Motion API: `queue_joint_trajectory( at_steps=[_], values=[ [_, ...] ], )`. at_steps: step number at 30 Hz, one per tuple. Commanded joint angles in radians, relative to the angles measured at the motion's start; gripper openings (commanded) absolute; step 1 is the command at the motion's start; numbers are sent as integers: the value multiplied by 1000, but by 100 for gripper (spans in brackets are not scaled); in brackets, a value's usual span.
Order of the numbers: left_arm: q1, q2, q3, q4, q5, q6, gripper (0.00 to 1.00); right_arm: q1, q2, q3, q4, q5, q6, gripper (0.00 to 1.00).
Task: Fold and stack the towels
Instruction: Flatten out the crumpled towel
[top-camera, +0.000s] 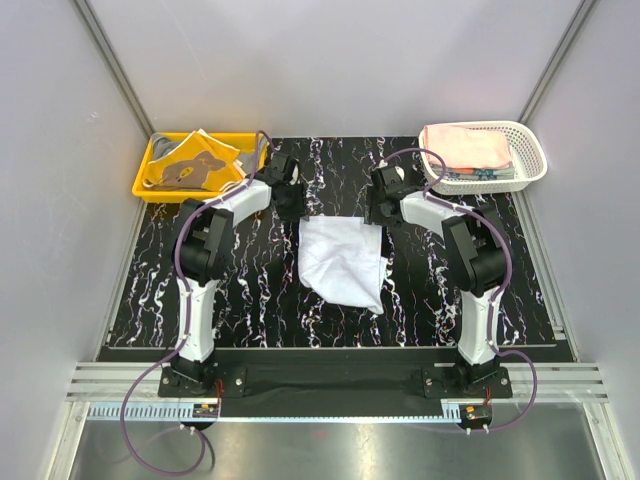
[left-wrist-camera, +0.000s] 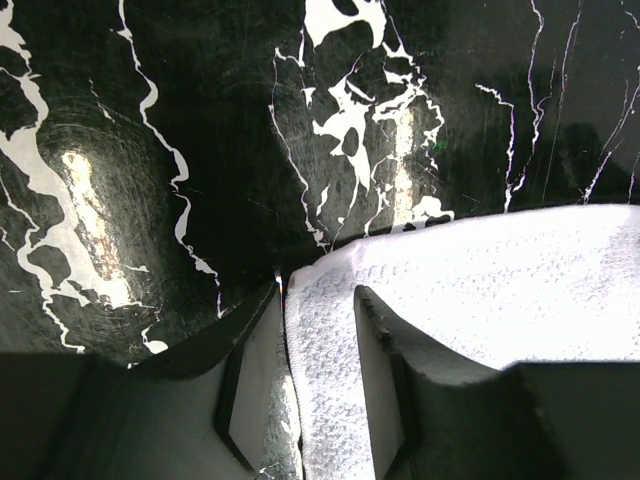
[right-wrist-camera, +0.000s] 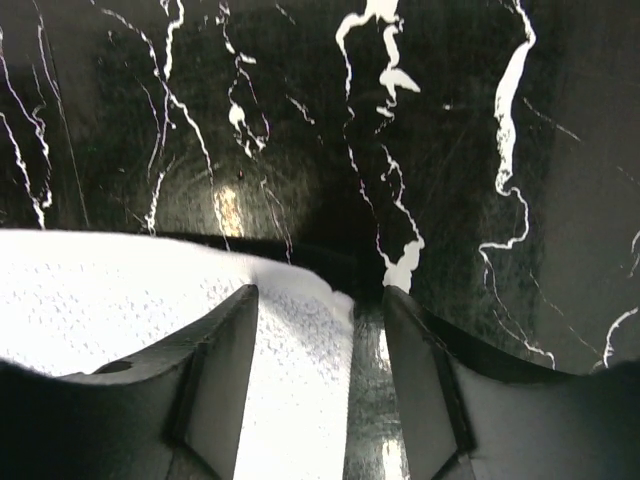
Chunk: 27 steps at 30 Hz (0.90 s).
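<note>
One pale, almost white towel lies spread and a little rumpled in the middle of the black marbled table. My left gripper is down at its far left corner and my right gripper at its far right corner. In the left wrist view the left gripper is open, the towel's edge lying between its fingers with a gap on the left side. Seen from the right wrist, the right gripper is open too, astride the towel's corner, with bare table beside the right finger.
A yellow tray at the far left holds several crumpled towels in orange and grey. At the far right, a white lattice basket holds folded pink cloth. Grey walls close in both sides.
</note>
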Motion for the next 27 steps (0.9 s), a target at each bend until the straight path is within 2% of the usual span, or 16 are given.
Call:
queue_joint_trajectory(
  at_steps=[1, 9, 18, 23, 24, 27],
  values=[
    [5, 12, 15, 34, 18, -5, 38, -9, 15, -5, 63, -36, 22, 59],
    [5, 19, 20, 34, 18, -8, 26, -23, 30, -1, 75, -65, 39, 49],
    [5, 7, 17, 40, 13, -5, 0, -24, 27, 1, 60, -68, 50, 26],
    [7, -42, -9, 72, 1, -10, 0, -24, 6, 27, 28, -48, 42, 11],
    [7, -63, -18, 75, -2, -11, 0, -23, -5, 33, 16, -45, 37, 4],
    [5, -103, -38, 88, -22, -17, 0, -24, -37, 55, -11, -33, 30, 0]
  ],
)
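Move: The towel's far-left corner lies almost between the left fingertips, about 1 cm to the left and 1 cm below. Its far-right corner sits likewise within the open right fingers, about 1 cm to the right and 1 cm below. The towel's middle is some 11 cm back and 8 cm right of the left hand. The yellow basket stands roughly 13 cm ahead and 21 cm left of that hand; the white basket is about 16 cm ahead and 21 cm right of the right hand. Shut both grippers on the towel's two far corners. Hold the left one in place, barely sinking, and close it fully so the tips pinch the far-left corner. Ease the right one about 1 cm forward and slightly left with a roll of some 5 degrees, left side rising, closing all the while until its tips pinch the far-right corner; let it slip back a touch at the end. ##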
